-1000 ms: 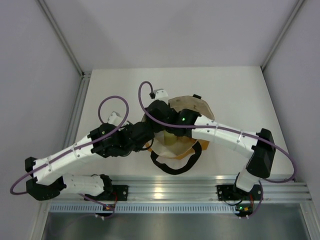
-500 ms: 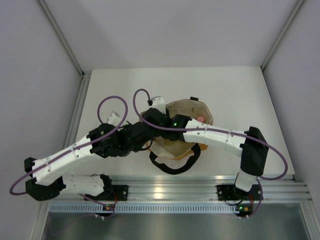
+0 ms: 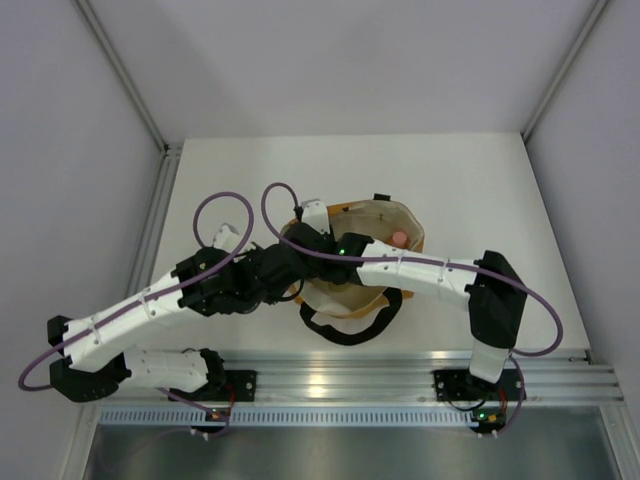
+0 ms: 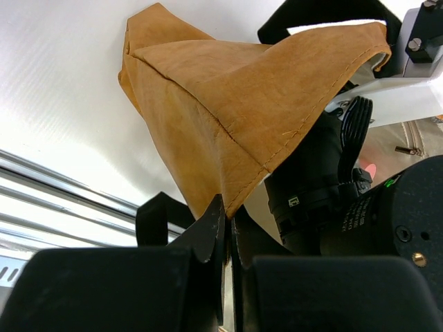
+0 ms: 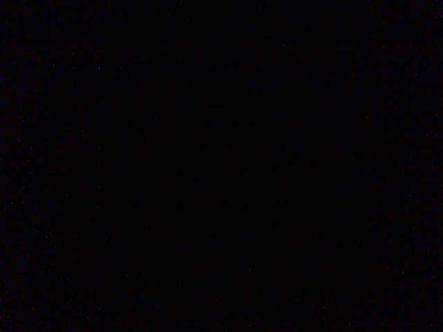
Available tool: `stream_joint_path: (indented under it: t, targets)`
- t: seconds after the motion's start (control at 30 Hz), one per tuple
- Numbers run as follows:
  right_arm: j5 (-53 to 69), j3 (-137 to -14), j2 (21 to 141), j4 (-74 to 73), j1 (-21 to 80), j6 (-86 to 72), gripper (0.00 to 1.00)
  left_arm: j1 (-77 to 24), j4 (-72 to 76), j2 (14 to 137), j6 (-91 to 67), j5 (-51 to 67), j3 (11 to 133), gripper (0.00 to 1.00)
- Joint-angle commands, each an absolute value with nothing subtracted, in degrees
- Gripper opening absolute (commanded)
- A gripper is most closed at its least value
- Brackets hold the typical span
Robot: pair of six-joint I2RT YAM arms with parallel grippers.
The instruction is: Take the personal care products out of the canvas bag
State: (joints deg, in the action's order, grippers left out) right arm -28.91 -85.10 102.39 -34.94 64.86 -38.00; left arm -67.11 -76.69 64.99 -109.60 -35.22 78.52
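The tan-orange canvas bag stands at mid-table with its cream lining showing. My left gripper is shut on the bag's rim and holds that edge up; from above it sits at the bag's left side. My right arm's wrist reaches down into the bag's mouth. Its fingers are hidden inside, and the right wrist view is fully dark. A pink cap of one personal care product shows inside the bag at the right. The other products are hidden.
One of the bag's black loop handles lies on the white table in front of the bag. White walls enclose the table on three sides. An aluminium rail runs along the near edge by the arm bases.
The right arm has moved lower into the bag, uncovering the lining and the pink cap on the right. The left arm has kept its grip and place.
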Motion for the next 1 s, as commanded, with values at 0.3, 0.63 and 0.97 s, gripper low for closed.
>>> stream_joint_path:
  t: [0.3, 0.63, 0.97]
  targets:
    - [-31.6, -88.1, 98.7, -33.1, 66.1, -38.1, 0.0, -67.5, -86.2, 64.1, -109.7, -33.8, 77.9, 0.0]
    - [-32.6, -95.8, 95.2, -36.5, 66.1, -35.1, 0.0, -67.5, -86.2, 64.2, -109.7, -33.8, 77.6, 0.0]
    - [-31.4, -100.6, 92.8, -39.3, 66.1, -33.2, 0.0, -67.5, -86.1, 64.4, -110.0, -33.9, 77.7, 0.0]
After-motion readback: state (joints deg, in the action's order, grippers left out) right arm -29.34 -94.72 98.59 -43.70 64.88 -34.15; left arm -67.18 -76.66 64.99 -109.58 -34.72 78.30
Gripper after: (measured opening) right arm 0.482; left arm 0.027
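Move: The right hand, deep inside the canvas bag, already grips the black-capped bottle; the bag's open mouth, its way out, is about 10 cm above, 8 cm to the right and 2 cm ahead. The green bottle stands some 6 cm to the right and 1 cm back, the pink-capped one about 18 cm to the right and 3 cm ahead, both middles about 2 cm lower. From the left hand, the black-capped bottle is roughly 5 cm ahead, 3 cm right and 14 cm below. Right hand lifts the already gripped black-capped bottle straight up about 7 cm; left keeps pinching the bag rim. ##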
